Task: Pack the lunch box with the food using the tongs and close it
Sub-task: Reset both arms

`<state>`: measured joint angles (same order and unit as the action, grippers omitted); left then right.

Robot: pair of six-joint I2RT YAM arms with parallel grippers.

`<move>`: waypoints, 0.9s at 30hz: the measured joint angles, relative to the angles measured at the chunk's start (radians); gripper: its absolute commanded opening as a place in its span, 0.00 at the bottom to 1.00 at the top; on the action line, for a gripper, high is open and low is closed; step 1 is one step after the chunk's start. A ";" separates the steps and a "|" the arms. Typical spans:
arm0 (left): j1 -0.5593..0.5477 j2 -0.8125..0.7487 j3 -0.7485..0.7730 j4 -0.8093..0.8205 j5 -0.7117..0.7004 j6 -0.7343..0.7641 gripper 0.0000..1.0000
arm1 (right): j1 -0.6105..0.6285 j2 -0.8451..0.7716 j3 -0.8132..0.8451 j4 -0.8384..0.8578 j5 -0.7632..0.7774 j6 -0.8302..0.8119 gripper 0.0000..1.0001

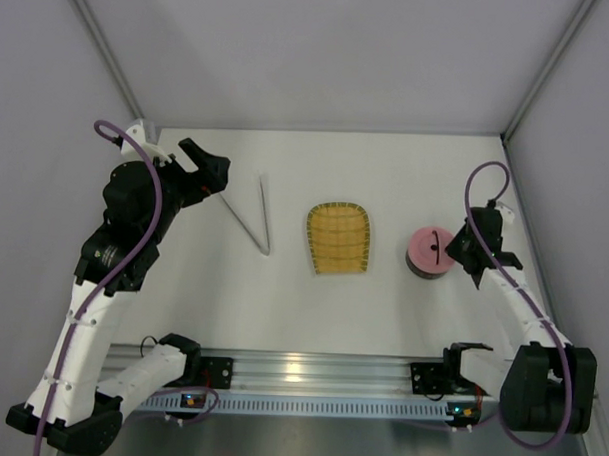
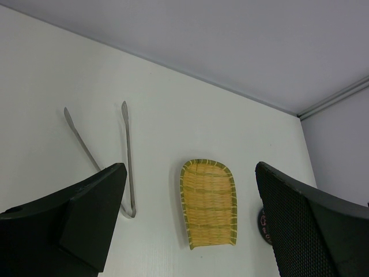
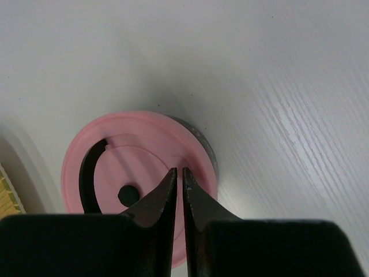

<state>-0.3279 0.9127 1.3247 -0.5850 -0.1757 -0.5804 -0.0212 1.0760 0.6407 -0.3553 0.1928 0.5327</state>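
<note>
The lunch box (image 1: 426, 262) stands right of centre with its pink lid (image 3: 135, 153) on; a strip of steel wall (image 3: 206, 144) shows under the lid's edge. My right gripper (image 3: 180, 171) is shut just above the lid, beside the black curved handle (image 3: 87, 173), with nothing visible between its fingers; in the top view the right gripper (image 1: 456, 249) reaches the box from the right. The tongs (image 1: 266, 222) lie flat in a narrow V on the table. My left gripper (image 1: 208, 171) hovers open to their left, holding nothing. No food shows anywhere.
An empty yellow woven tray (image 1: 337, 237) lies between the tongs (image 2: 127, 150) and the lunch box; it also shows between my left gripper's (image 2: 190, 173) fingers as the tray (image 2: 209, 202). Grey walls enclose the white table on three sides.
</note>
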 measured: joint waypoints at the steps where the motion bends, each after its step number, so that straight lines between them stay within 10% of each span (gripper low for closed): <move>1: 0.000 0.000 0.000 0.000 0.000 0.000 0.99 | 0.000 0.005 -0.002 0.016 -0.004 0.001 0.08; 19: 0.000 0.006 0.000 0.000 0.002 0.000 0.99 | 0.000 -0.042 -0.009 0.003 -0.017 -0.008 0.15; 27: 0.000 0.048 0.000 0.002 0.060 0.000 0.98 | -0.001 -0.164 0.278 -0.130 -0.077 -0.058 0.64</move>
<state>-0.3279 0.9607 1.3251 -0.5831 -0.1154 -0.5808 -0.0219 0.9119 0.9192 -0.4858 0.1158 0.4744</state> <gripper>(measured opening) 0.984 0.531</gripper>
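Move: The pink lid on the pot has its middle about 4 cm to the right gripper's left, level fore and aft and roughly 1 cm below; the closed fingertips are at the lid's right-hand rim. The empty basket tray lies some 25 cm to the right gripper's left, about 4 cm farther out and 8 cm down. From the left gripper the lid is about 43 cm to the right, level fore and aft, some 32 cm below. Keep the right gripper's closed tips low on the lid's right-hand rim, easing about 1 cm forward and back again, then come free and rise quickly, some 14 cm straight up away from the lid. On the way up, tip the fingers up by 15 to 20 degrees and open them to about half. Late on, let the wide-open left gripper begin to sink and drift right, 1 to 2 cm each. ##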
